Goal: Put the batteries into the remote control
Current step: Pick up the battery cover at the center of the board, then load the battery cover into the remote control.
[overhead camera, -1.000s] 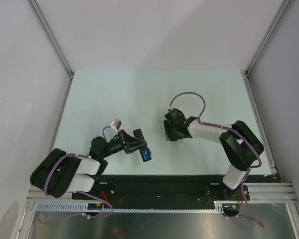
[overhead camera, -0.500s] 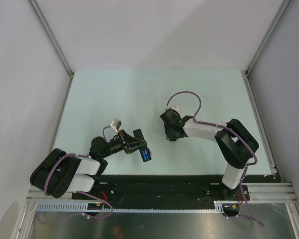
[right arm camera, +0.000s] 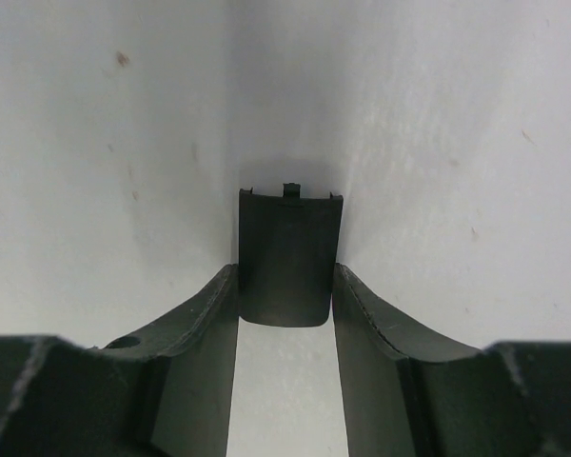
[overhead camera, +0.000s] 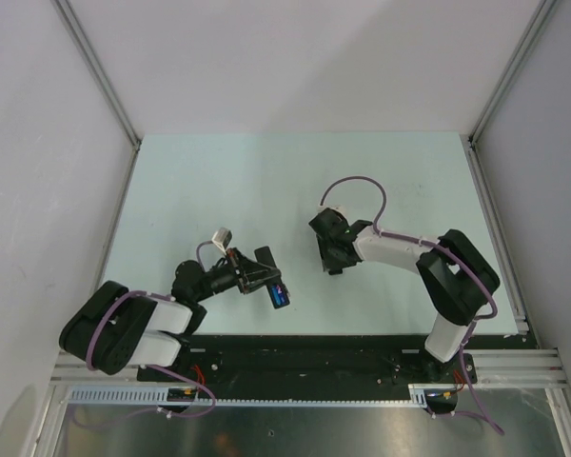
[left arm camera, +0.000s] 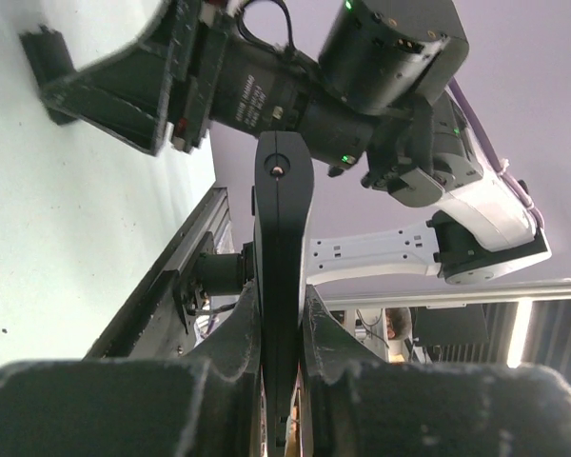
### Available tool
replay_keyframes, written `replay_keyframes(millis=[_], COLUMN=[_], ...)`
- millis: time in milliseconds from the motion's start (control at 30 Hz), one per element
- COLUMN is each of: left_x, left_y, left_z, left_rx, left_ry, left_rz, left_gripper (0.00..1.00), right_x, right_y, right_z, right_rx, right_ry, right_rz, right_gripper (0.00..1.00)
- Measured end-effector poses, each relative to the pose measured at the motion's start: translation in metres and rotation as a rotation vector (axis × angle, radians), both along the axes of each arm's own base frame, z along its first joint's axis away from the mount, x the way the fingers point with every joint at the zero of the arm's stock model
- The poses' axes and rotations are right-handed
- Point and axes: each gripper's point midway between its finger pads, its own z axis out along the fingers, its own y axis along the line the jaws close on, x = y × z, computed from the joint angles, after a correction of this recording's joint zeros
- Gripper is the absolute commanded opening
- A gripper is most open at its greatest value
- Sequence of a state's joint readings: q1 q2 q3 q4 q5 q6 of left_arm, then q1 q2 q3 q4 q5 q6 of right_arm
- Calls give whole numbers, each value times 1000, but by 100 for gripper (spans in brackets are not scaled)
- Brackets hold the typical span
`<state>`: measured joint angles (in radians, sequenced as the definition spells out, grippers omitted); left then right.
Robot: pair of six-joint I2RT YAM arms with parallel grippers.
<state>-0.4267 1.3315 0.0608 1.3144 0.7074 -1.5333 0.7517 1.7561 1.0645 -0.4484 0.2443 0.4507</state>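
My left gripper is shut on the remote control, a slim black bar held off the table. Blue batteries show in the recess at its near end. Seen from the left wrist, the remote stands edge-on, clamped between the two fingers of the left gripper. My right gripper points down at the table's middle. In the right wrist view its fingers touch both side edges of a small black flat cover piece that lies on the table, so the right gripper is closed on that piece.
The pale green table is walled by white panels on three sides. Metal frame rails run along the near edge behind the arm bases. From the left wrist, the right arm looms close above the remote.
The right gripper's jaws have narrowed onto the black cover piece, and that arm shifted slightly. The left arm and remote have not moved.
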Motion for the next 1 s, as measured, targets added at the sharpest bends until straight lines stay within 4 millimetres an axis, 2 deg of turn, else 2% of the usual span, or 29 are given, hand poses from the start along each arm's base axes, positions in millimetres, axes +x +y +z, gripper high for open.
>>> replay_keyframes(millis=[133,333,467,600,733,867,1000], left_x=[9,31,44,54,55,60,64], left_y=[-3,-15,-27,-45,-61,-72,-77], left_z=[-2,-1,-15,-38,-41,-39,-35], left_rx=[5,8,33,69,76,78,87], left_ry=[13,20,58,124,119,87,31], left_rz=[18,50,66,64,36,27,25], left_gripper=[0,0,0,0,0,0,0], right_x=[-17,-31,-47,-62,-78,-93,-104], right_y=[-13,-18,-23,-22,-15,-5,4], right_z=[13,57,93,125,154,167,166], right_rx=[-16,43,91,121,164,192,199], right_ry=[38,6,-26,-47,-63,-45,-17], right_rz=[26,60,93,140,197,253,295], right_gripper=[0,0,0,0,0,0,0])
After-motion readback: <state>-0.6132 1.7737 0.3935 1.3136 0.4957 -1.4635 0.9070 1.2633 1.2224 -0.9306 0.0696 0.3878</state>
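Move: The battery cover is already between the right fingers, barely above the table. From that hand the remote, still held by the left gripper with its battery bay open, lies about 9 cm nearer the base, 15 cm to the left and 13 cm higher. The loose red batteries lie on the table some 14 cm left and 5 cm back. From the left hand, the cover is about 8 cm ahead, 16 cm right and 13 cm lower. Keep the cover pinched and lift it with the right hand about 16 cm while drawing back some 10 cm, turning the wrist counter-clockwise roughly 15 degrees, so it closes on the remote from above. Meanwhile bring the left gripper, holding the remote, right and forward about 10 cm in all and somewhat down towards the cover. ##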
